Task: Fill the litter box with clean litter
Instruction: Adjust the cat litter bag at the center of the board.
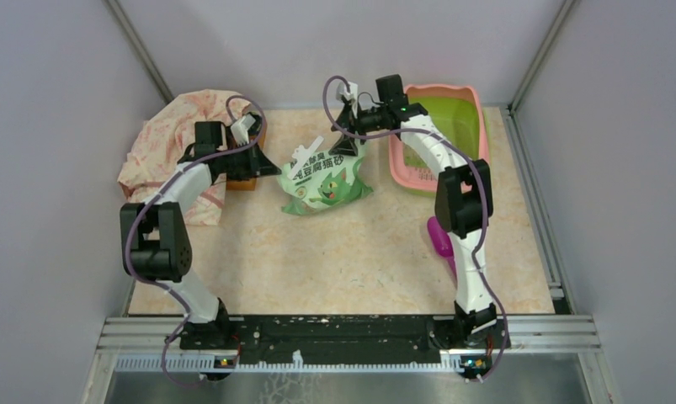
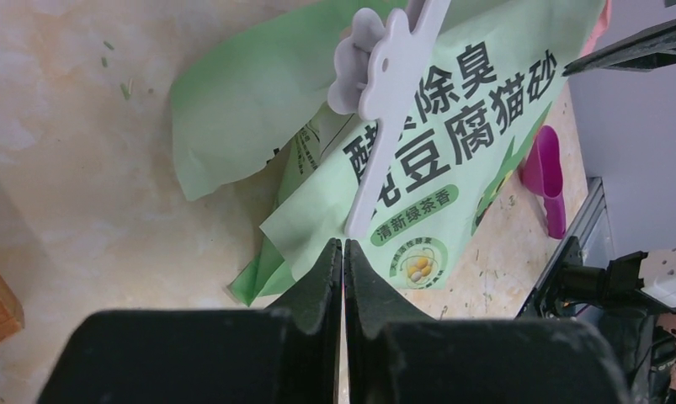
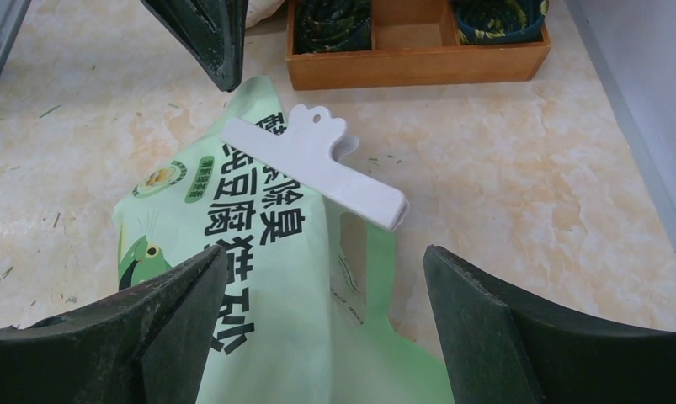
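The litter box (image 1: 477, 109), pink-rimmed with a lime-green basin, stands at the back right. A few stray green litter pellets lie on the table. A light green printed bag (image 1: 322, 185) lies mid-table, its top held by a white clip (image 3: 317, 164). My left gripper (image 2: 343, 246) is shut with nothing between its fingers, its tips just short of the bag's (image 2: 452, 168) left edge and the clip's (image 2: 385, 109) end. My right gripper (image 3: 326, 252) hangs open over the bag's (image 3: 258, 278) upper part, just short of the clip, touching nothing.
A purple scoop (image 1: 441, 240) lies on the table beside the right arm. A brown wooden tray (image 3: 418, 50) with dark rolled items sits behind the left gripper, next to a pink patterned cloth (image 1: 174, 143). Grey walls close in the table.
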Robot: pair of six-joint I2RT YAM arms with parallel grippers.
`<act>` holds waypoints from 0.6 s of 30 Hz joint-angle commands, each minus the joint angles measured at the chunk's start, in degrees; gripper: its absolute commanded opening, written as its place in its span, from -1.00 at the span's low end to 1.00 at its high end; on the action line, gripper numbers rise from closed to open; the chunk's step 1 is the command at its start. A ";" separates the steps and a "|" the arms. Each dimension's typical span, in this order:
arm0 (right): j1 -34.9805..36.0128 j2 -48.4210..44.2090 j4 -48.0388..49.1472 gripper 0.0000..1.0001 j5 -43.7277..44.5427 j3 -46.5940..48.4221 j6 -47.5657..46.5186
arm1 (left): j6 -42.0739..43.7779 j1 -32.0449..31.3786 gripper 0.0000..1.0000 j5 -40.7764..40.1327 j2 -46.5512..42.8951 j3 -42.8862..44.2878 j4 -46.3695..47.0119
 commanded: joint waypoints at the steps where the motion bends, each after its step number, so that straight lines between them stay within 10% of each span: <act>1: -0.11 -5.10 1.94 0.72 -2.67 -0.35 -0.71 | 2.93 -0.28 -0.83 0.85 1.85 1.41 0.94; 9: -0.11 -5.10 1.84 0.72 -2.74 -0.84 -0.83 | 3.12 -0.36 0.23 -0.51 1.05 2.16 0.95; 18: -0.12 -4.75 1.30 0.72 -2.82 -0.91 -1.19 | 4.77 0.66 0.20 -1.06 1.89 3.78 0.68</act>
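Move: The cat litter bag's middle lies about 12 cm to the left hand's right, some 2 cm back and roughly 6 cm below; its near end is almost at the fingertips. The white clip on the bag is about 6 cm right of this hand, 4 cm ahead and a little below. The planter box stands some 8 cm left, 5 cm ahead and 10 cm below. From the right hand the bag's middle is about 8 cm back, 1 cm left and 12 cm below. The left hand sinks about 1 cm onto the near end of the bag and edges just under 1 cm forward, its shut fingers spreading to a bit over half open around the bag's left corner. The downward part comes first, then only a slow forward creep; the wrist barely turns. Whether the fingertips touch the bag can't be seen. ##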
